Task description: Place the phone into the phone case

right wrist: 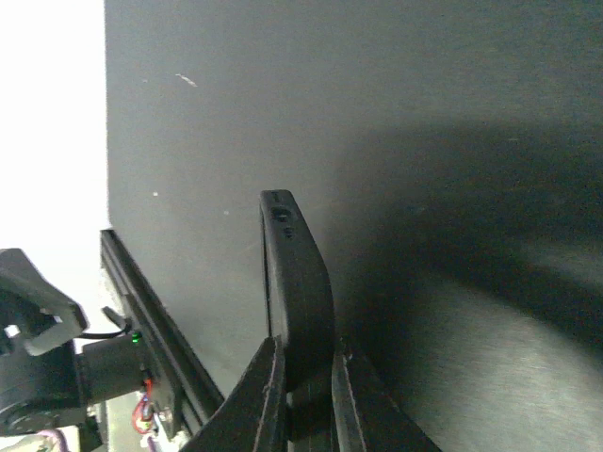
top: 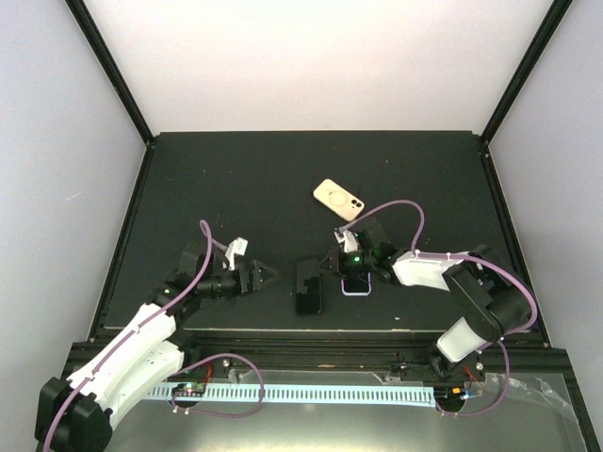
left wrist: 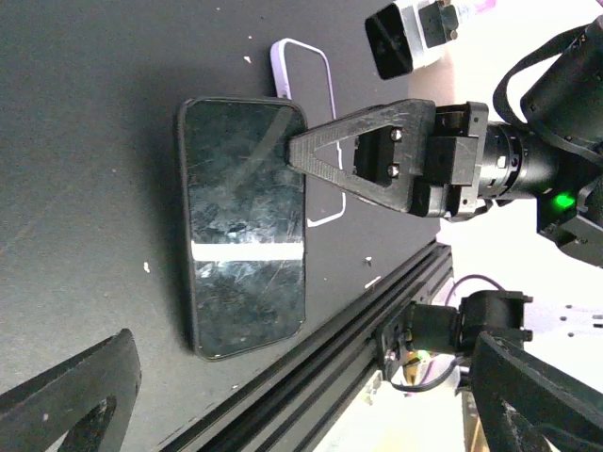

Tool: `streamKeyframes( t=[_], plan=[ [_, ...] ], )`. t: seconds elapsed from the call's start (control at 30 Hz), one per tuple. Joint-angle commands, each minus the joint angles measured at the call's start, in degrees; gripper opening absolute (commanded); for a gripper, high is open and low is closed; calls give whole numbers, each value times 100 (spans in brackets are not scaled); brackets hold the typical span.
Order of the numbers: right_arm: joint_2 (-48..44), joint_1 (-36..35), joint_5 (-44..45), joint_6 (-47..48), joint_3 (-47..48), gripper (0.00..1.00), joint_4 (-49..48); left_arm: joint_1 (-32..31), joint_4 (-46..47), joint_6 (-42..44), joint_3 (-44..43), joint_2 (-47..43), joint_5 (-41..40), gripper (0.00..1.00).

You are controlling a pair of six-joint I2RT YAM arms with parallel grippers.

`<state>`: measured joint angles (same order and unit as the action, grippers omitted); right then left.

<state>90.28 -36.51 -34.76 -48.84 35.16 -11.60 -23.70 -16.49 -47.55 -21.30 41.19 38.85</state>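
A black phone (top: 308, 285) lies screen up near the table's front edge, between the two grippers; it also shows in the left wrist view (left wrist: 247, 235). My right gripper (top: 326, 266) is shut on the phone's edge nearest it, one finger on the screen and one on the back, as the right wrist view shows (right wrist: 307, 350). A clear case with a lavender rim (top: 356, 293) lies under the right wrist, right beside the phone (left wrist: 329, 87). My left gripper (top: 268, 276) is open and empty, just left of the phone, with its fingers spread wide (left wrist: 301, 377).
A beige phone-shaped item with a camera cutout (top: 337, 199) lies farther back, right of centre. The black rail of the table's front edge (left wrist: 377, 311) runs close to the phone. Purple cables loop over both arms.
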Motion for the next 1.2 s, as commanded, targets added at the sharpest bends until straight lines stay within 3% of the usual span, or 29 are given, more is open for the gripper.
streamKeyframes(
  t=[0.0,0.13,0.37,0.7,0.83,0.97,1.17],
  plan=[
    [32,211,194,560,260,6,316,15,-403,216,-261,-102,-317,98],
    [162,360,349,798,317,10,591,15,-430,249,-268,-95,-388,98],
    [360,479,580,1097,550,27,1025,15,-549,347,-308,-76,-530,99],
    [86,737,1701,2252,1658,65,2649,15,-701,508,-440,-94,-787,99],
    [162,780,2651,2783,2279,91,3214,15,-699,550,-493,-102,-821,98],
    [427,941,3229,3038,2782,95,3484,15,-703,633,-538,-111,-881,98],
    [1108,1258,3241,3342,3519,100,3593,15,-827,815,-694,-102,-945,99]
  ],
)
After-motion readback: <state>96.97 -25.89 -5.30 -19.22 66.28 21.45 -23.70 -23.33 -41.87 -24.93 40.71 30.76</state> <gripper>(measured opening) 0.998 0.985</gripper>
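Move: The right gripper still pinches the black phone near the far end of its right edge, with the phone's middle about 5 cm back, 4 cm left and 2 cm below. Its spot on the table is roughly 5 cm back, 2 cm left and 4 cm below this hand. The purple-cased phone lies 8 cm right and 1 cm back, and the cream case 19 cm ahead and 4 cm right, both about 5 cm below. From the left hand, that spot is some 12 cm right, 3 cm back and 11 cm down. Bring the right gripper down about 3 cm, easing right and a little forward, and open the fingers to let the black phone go beside the purple-cased one. Then sweep forward some 13 cm, rising and still drifting right, towards the cream case, opening wide and turning the wrist about 40 degrees so the fingers point more down and forward. ##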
